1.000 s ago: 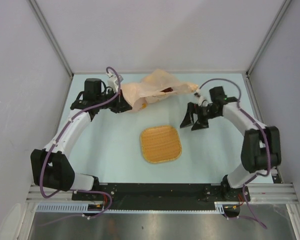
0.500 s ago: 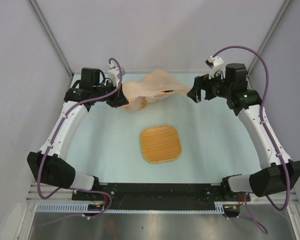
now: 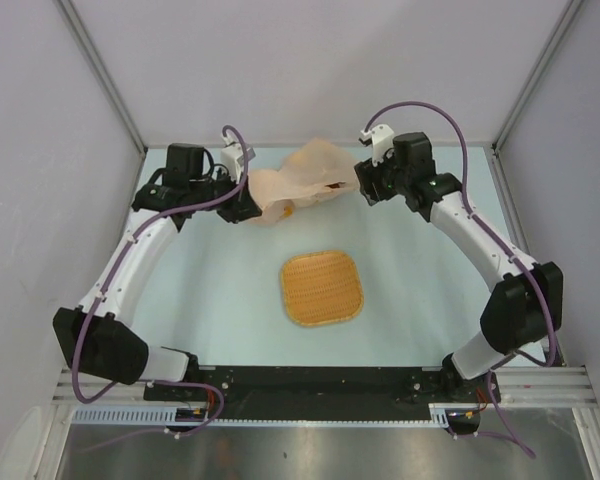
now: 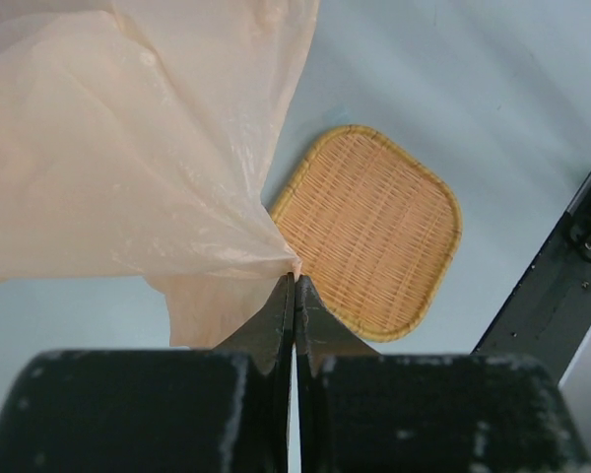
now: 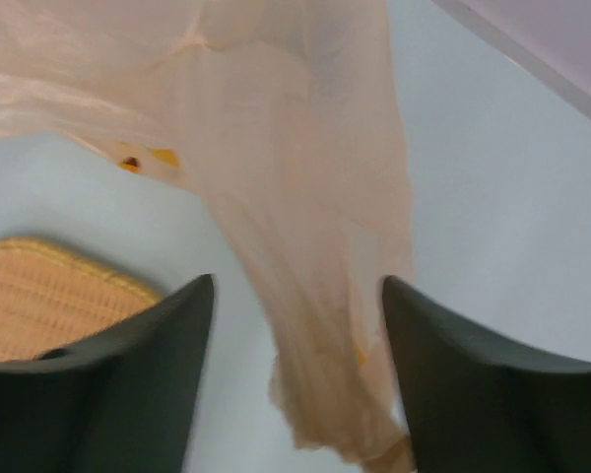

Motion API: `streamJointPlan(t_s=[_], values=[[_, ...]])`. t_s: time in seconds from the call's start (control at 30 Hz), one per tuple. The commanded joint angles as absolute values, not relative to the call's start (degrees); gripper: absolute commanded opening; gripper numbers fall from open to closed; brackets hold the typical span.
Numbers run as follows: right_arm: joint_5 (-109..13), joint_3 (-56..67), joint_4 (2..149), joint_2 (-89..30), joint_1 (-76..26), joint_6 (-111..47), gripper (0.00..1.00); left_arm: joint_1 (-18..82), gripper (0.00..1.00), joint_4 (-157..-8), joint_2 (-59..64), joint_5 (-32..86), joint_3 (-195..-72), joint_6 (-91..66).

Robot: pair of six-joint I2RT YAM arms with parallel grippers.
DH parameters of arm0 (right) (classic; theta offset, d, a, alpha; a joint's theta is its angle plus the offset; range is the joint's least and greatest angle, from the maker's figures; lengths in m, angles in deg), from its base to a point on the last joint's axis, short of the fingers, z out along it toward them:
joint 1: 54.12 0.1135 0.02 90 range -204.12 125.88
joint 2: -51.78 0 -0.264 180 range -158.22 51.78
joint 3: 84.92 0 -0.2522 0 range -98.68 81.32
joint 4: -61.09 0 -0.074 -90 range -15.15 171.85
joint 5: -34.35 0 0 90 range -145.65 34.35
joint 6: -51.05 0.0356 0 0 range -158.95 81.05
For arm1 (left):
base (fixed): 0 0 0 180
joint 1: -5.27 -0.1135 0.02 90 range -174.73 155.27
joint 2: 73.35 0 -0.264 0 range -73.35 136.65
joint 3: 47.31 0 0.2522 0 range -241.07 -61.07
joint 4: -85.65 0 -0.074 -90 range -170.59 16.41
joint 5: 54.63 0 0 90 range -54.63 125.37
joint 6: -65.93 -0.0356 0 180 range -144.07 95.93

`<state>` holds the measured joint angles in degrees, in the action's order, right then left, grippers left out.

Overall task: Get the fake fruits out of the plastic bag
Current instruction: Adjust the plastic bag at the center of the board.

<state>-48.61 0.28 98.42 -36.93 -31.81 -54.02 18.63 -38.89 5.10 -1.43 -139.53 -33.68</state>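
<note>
The pale peach plastic bag (image 3: 310,175) lies crumpled at the back of the table. My left gripper (image 3: 252,206) is shut on its left corner, and the pinched fold sits right at the fingertips of that gripper (image 4: 295,276). My right gripper (image 3: 366,186) is at the bag's right end. In the right wrist view this gripper (image 5: 295,291) is open, with the bag's bunched end (image 5: 325,365) hanging between the fingers, apart from both. The fake fruits show only as a dark red patch (image 3: 335,183) and a yellow patch (image 3: 288,211) through the plastic.
An orange woven square tray (image 3: 322,288) lies flat in the middle of the table, in front of the bag. The enclosure's back wall stands close behind the bag. A black rail (image 4: 561,276) runs along the table's near edge.
My right arm has swung up from beside the tray to the bag's right end, and its jaws have narrowed a little. My left gripper keeps its pinch on the bag.
</note>
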Motion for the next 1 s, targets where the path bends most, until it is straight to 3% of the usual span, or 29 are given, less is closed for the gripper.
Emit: streamJointPlan(t_s=[0.0,0.1,0.13,0.2,0.33,0.4,0.43,0.53,0.6,0.7,0.77,0.87,0.97], values=[[-52.76,-4.71,95.33,-40.41,-34.51,-55.74,0.57,18.63,0.00,-43.06,4.78,-1.29,-140.26,-31.27],[-48.29,-11.27,93.66,-44.71,-36.71,-54.43,0.31,18.45,0.00,-42.10,8.81,1.00,-145.69,-33.38],[-47.31,-14.19,93.49,-48.47,-37.24,-53.20,0.15,18.28,0.00,-41.31,12.48,2.48,-151.19,-35.04],[-44.51,-25.91,94.27,-53.49,-39.08,-47.59,0.00,17.66,0.00,-40.77,16.97,4.16,-158.42,-35.50],[-44.40,-45.52,90.69,-64.57,-40.23,-43.26,0.00,17.31,0.00,-40.33,29.28,7.24,-186.66,-35.50],[-47.20,-53.73,89.36,-70.98,-40.49,-42.03,0.00,17.05,0.00,-42.95,36.31,7.07,-195.07,-35.50],[-48.26,-63.51,89.09,-73.27,-40.93,-40.63,0.00,16.78,0.00,-44.45,38.42,6.11,-200.94,-35.24],[-53.18,-73.70,87.43,-79.26,-42.43,-35.44,0.00,16.08,0.00,-57.87,40.73,5.66,-202.15,-32.00],[-55.30,-70.92,85.06,-75.68,-42.78,-37.35,0.00,16.08,0.00,-68.39,40.29,7.16,-201.61,-28.58],[-54.34,-67.84,86.97,-69.63,-45.66,-34.23,0.00,16.52,0.00,-69.43,40.03,2.86,-207.05,-26.54],[-50.67,-62.34,90.75,-66.10,-47.69,-31.67,0.00,17.04,0.00,-68.99,37.32,-0.91,-203.74,-24.79],[-46.27,-51.87,94.35,-56.62,-51.64,-28.76,0.00,17.66,0.00,-66.80,29.76,-5.49,-190.31,-22.34],[-44.85,-29.67,93.58,-45.29,-53.32,-29.18,0.00,18.89,0.00,-63.64,21.68,-11.46,-172.91,-23.53]])
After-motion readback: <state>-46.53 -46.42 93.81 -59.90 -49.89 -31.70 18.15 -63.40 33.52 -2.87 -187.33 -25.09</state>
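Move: The plastic bag's free right corner lies between the right hand's open fingers, about 2 cm ahead and 2 cm lower; the bag's body is some 12 cm left, 1 cm ahead and 10 below. The basket sits about 19 cm back and 9 left of that hand, 14 below. The left hand, already holding the other corner, has the free corner roughly 7 cm ahead and 24 right, 2 cm lower. Right pinches the free corner; both hands swing the bag up and forward some 20 cm, then slightly back. ##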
